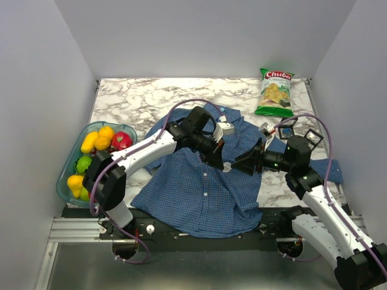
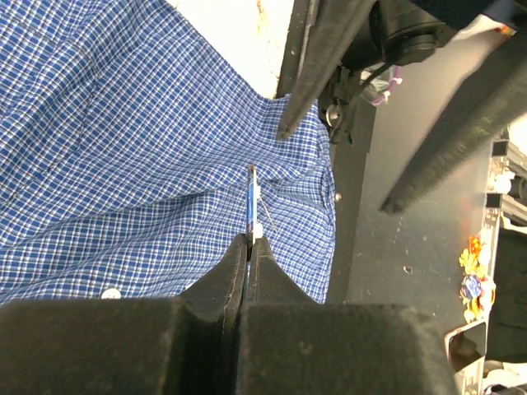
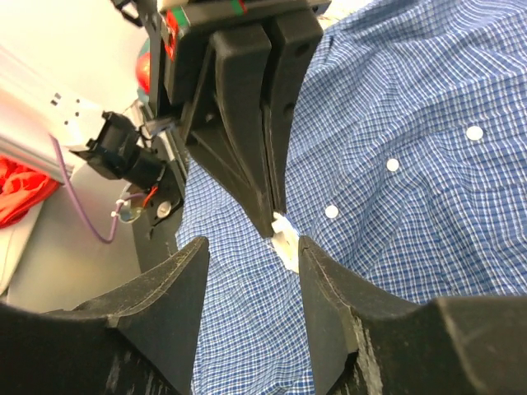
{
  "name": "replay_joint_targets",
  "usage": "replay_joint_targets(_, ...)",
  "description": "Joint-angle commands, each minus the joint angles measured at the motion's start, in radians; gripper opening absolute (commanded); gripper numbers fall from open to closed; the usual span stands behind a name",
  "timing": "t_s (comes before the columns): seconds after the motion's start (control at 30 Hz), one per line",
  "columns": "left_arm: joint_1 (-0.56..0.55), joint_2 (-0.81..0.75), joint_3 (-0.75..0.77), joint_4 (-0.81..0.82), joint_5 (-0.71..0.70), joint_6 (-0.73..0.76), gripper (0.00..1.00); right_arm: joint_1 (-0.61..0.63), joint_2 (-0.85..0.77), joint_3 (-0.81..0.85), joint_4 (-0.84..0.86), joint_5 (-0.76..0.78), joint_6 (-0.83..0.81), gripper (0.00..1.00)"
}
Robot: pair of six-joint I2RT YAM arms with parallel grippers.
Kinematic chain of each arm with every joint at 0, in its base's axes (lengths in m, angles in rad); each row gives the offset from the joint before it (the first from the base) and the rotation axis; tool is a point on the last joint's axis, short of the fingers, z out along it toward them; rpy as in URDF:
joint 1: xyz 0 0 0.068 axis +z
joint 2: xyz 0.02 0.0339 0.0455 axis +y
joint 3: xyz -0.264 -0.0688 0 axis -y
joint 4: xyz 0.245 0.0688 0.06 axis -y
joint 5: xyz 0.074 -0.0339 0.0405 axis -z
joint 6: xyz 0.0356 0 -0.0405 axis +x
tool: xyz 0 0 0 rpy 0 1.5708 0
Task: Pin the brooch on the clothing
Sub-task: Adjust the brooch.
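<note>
The clothing (image 1: 199,187), a blue checked shirt with white buttons, lies spread on the marble table. My left gripper (image 1: 222,164) hovers over its middle, shut on the brooch (image 2: 252,202), a thin flat piece with a blue edge and a white back that sticks out past the fingertips (image 2: 239,255). In the right wrist view the brooch's white end (image 3: 284,234) hangs between the fingers of my right gripper (image 3: 254,247), which stands open around it. It is close to the right-hand finger (image 3: 325,271) and apart from the other. Shirt cloth (image 3: 412,99) lies just below.
A green chip bag (image 1: 275,92) lies at the back right of the table. A teal bowl (image 1: 60,181) of toy fruit stands at the left edge. Both arms meet above the shirt. The metal frame runs along the near edge.
</note>
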Motion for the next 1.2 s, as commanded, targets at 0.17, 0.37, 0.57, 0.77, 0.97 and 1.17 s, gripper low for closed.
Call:
replay_joint_targets(0.17, 0.003, -0.049, 0.001, -0.062, 0.138, 0.062, 0.0, 0.021, 0.067, -0.002, 0.033, -0.043, -0.01, 0.52)
replay_joint_targets(0.37, 0.001, -0.052, 0.01, -0.065, 0.164, 0.062, 0.0, 0.042, 0.072, 0.006, 0.033, -0.035, -0.015, 0.49)
replay_joint_targets(0.57, 0.003, -0.047, 0.022, -0.066, 0.176, 0.062, 0.0, 0.07, 0.087, 0.009, 0.033, -0.045, -0.021, 0.41)
replay_joint_targets(0.77, 0.003, -0.047, 0.019, -0.068, 0.184, 0.062, 0.0, 0.081, 0.09, 0.012, 0.033, -0.066, -0.018, 0.32)
replay_joint_targets(0.97, 0.003, -0.058, 0.012, -0.037, 0.191, 0.056, 0.0, 0.092, 0.104, 0.014, 0.033, -0.078, -0.019, 0.14)
replay_joint_targets(1.17, 0.004, -0.092, -0.033, 0.065, 0.21, -0.001, 0.08, 0.093, 0.068, 0.012, 0.031, -0.063, -0.021, 0.01)
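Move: From the open right hand, the brooch lies about 3 cm left, 1 cm ahead and 3 cm lower, already gripped in the left hand's fingertips, which stand some 5 cm left, 1 cm ahead and 2 cm below. A shirt button on the clothing lies roughly 10 cm left, level fore and aft, and about 15 cm below. From the left hand, the brooch is about 2 cm right and 1 cm lower, level fore and aft. Right fingers shift 3 cm left, back and down, pinching the brooch the left hand draws back and up. ##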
